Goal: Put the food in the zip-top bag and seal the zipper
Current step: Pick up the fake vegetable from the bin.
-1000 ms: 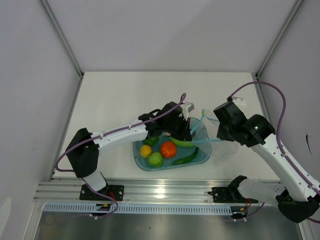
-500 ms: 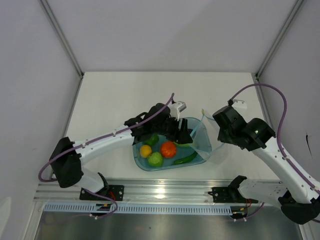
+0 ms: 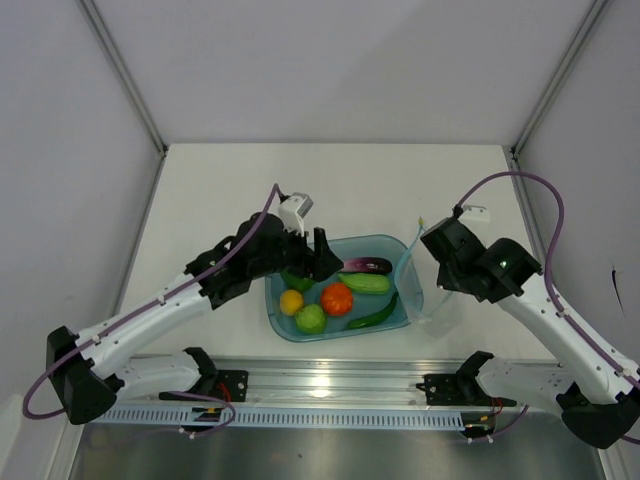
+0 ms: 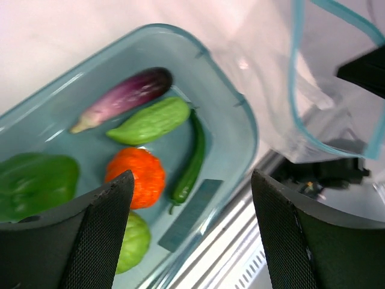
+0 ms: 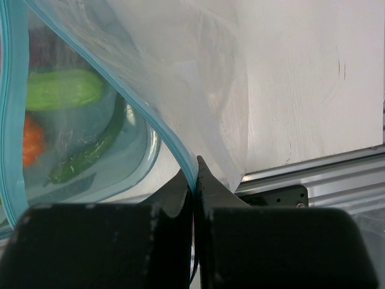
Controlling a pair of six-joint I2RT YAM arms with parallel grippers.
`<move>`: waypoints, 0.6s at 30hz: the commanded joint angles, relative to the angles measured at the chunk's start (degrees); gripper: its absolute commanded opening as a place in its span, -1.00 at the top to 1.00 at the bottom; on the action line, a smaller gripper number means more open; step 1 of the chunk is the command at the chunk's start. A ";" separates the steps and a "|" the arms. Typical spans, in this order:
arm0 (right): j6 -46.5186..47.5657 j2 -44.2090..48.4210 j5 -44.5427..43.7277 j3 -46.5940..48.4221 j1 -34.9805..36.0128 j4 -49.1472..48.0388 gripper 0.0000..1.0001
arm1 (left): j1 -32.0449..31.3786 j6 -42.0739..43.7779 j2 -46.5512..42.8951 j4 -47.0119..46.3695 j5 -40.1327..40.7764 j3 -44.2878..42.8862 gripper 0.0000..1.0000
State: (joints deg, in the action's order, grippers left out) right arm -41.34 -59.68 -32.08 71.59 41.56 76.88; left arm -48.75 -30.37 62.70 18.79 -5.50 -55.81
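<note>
The food lies in a blue tub (image 3: 280, 318): purple eggplant (image 4: 123, 96), pale cucumber (image 4: 150, 120), red tomato (image 4: 135, 177), dark chili (image 4: 189, 162), green pepper (image 4: 36, 183) and a green round fruit (image 4: 133, 241). A yellow-orange fruit (image 3: 291, 301) shows from above. My left gripper (image 3: 318, 256) hovers open over the tub's left half with nothing between its fingers (image 4: 102, 235). The clear zip-top bag (image 3: 428, 298) hangs at the tub's right end. My right gripper (image 5: 195, 174) is shut on its teal zipper (image 5: 150, 117).
The blue tub's rim (image 4: 246, 126) sits close to the aluminium rail (image 3: 330, 380) along the table's near edge. White walls and frame posts (image 3: 125, 75) close in the table on the left, back and right.
My left gripper has opened and drawn back to the left, away from the bag's mouth. The bag has slid toward the right gripper but still overlaps the tub's right end, and the left gripper's retreat has uncovered the eggplant and cucumber.
</note>
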 commanded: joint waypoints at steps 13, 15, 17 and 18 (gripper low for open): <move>9.52 -0.44 6.67 -1.98 -5.79 -6.31 1.00 | 2.87 -0.83 8.40 -4.81 -8.38 2.55 -0.59; 9.96 -0.52 6.32 -2.07 -6.40 -6.30 1.00 | 2.79 -0.66 11.12 -6.56 -9.61 2.11 -0.57; 10.14 -0.52 5.63 -1.98 -6.58 -5.96 1.00 | 2.79 -0.83 13.06 -7.27 -9.71 1.06 -0.56; 10.23 -0.44 4.84 -2.07 -6.58 -5.95 1.00 | 2.87 -1.70 15.07 -7.19 -9.19 0.71 -0.56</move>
State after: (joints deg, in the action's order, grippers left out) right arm -32.73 -60.40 -26.06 69.49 35.31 71.68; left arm -46.09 -30.85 74.94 15.03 -12.75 -52.75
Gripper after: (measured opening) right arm 0.003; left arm 0.783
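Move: The open left hand hangs over the bin, the orange tomato roughly 4 cm ahead, 2 cm to its right and 19 cm below. At about that depth, the green tomato lies some 2 cm back and 5 cm left of the hand, the light-green squash 8 cm ahead and 10 cm right, the chili level with it and 12 cm right. From the right hand the orange tomato is about 30 cm left, 3 cm ahead and 18 cm below. The open left hand sinks about 8 cm towards the orange tomato, tipping downward; the right keeps pinching the bag's rim. ##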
